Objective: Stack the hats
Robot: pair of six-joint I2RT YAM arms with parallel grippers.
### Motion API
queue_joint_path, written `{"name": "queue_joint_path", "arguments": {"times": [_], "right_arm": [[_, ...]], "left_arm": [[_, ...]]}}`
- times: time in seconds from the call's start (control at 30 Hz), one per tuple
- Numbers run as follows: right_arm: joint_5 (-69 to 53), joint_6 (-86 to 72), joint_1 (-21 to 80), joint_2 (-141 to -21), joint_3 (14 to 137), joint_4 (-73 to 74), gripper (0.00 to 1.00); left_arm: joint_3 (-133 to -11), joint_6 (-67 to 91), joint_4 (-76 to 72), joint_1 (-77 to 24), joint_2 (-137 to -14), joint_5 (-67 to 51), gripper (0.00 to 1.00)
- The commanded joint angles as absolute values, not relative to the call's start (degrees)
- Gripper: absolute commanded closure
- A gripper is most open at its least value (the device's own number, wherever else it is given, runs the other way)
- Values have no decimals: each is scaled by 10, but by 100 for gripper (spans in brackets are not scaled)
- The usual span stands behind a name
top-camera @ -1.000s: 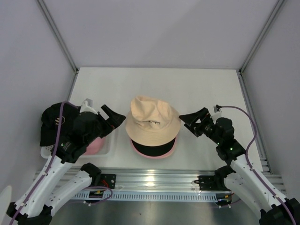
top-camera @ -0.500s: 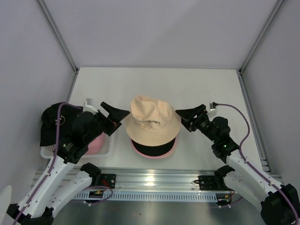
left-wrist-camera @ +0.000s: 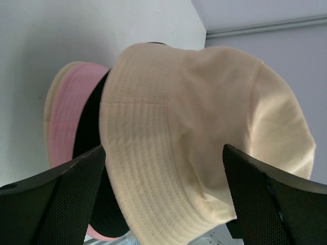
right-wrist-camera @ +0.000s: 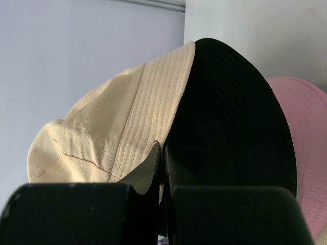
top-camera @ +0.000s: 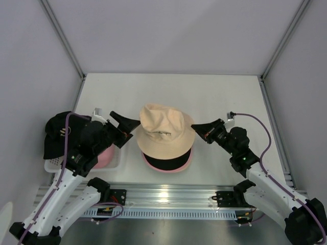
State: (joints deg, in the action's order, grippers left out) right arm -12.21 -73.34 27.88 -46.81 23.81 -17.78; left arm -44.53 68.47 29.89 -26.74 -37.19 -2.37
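Note:
Three hats are stacked mid-table: a cream hat (top-camera: 164,128) on top, a black hat (top-camera: 171,159) under it, a pink hat (top-camera: 176,169) at the bottom. My right gripper (top-camera: 196,127) is shut on the cream hat's right brim; in the right wrist view its tips (right-wrist-camera: 162,148) pinch the cream hat (right-wrist-camera: 102,127) edge, next to the black hat (right-wrist-camera: 230,132) and pink hat (right-wrist-camera: 306,132). My left gripper (top-camera: 129,126) stands open at the left brim. In the left wrist view the left gripper (left-wrist-camera: 163,204) straddles the cream hat (left-wrist-camera: 204,117), without touching it.
A white tray (top-camera: 116,162) sits at the left under my left arm, with a pink rounded thing (top-camera: 104,158) in it and a black hat (top-camera: 53,135) at its left end. Enclosure walls close in both sides. A metal rail (top-camera: 168,196) runs along the near edge.
My right gripper has moved left onto the cream hat's brim and shut on it. My left gripper has edged closer to the hat's left brim, still open.

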Motion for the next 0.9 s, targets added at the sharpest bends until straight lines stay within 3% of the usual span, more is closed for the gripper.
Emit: {"name": "queue_joint_path", "arguments": {"times": [0.0,0.23,0.43,0.63,0.73,0.77,0.8,0.87], "right_arm": [[-119,-706,294,-477,249,-187,100],[-128,-685,300,-477,226,-207,100],[-126,-674,300,-475,228,-214,100],[-125,-671,301,-475,227,-209,100],[-120,-671,301,-472,227,-205,100],[-120,-668,301,-468,227,-200,100],[-119,-662,301,-466,230,-195,100],[-114,-650,303,-452,235,-171,100]], "left_arm": [[-412,719,278,-220,-360,-67,2],[-321,769,205,-192,-315,-110,8],[-283,802,124,-192,-329,-135,24],[-286,808,48,-192,-376,-173,48],[-294,795,46,-192,-384,-175,73],[-298,779,52,-192,-381,-172,91],[-301,767,55,-192,-379,-166,98],[-314,723,54,-192,-363,-163,99]]}}
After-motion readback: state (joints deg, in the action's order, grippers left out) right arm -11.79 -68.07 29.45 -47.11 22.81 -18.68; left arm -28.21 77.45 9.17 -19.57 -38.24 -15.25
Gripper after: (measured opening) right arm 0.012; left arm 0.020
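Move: The beige hat's middle lies about 14 cm to the right of the open left hand, level in reach and some 3 cm lower. From the right hand, already shut on the brim's right side, that middle is about 12 cm left, 3 cm back and level in height. Under the beige hat, counted from the left hand, the black hat sits about 15 cm right, 5 back and 8 below, and the pink hat 15 right, 6 back and 12 below. Left hand sinks about 5 cm, then eases right and forward, shutting on the beige brim; right keeps hold. ##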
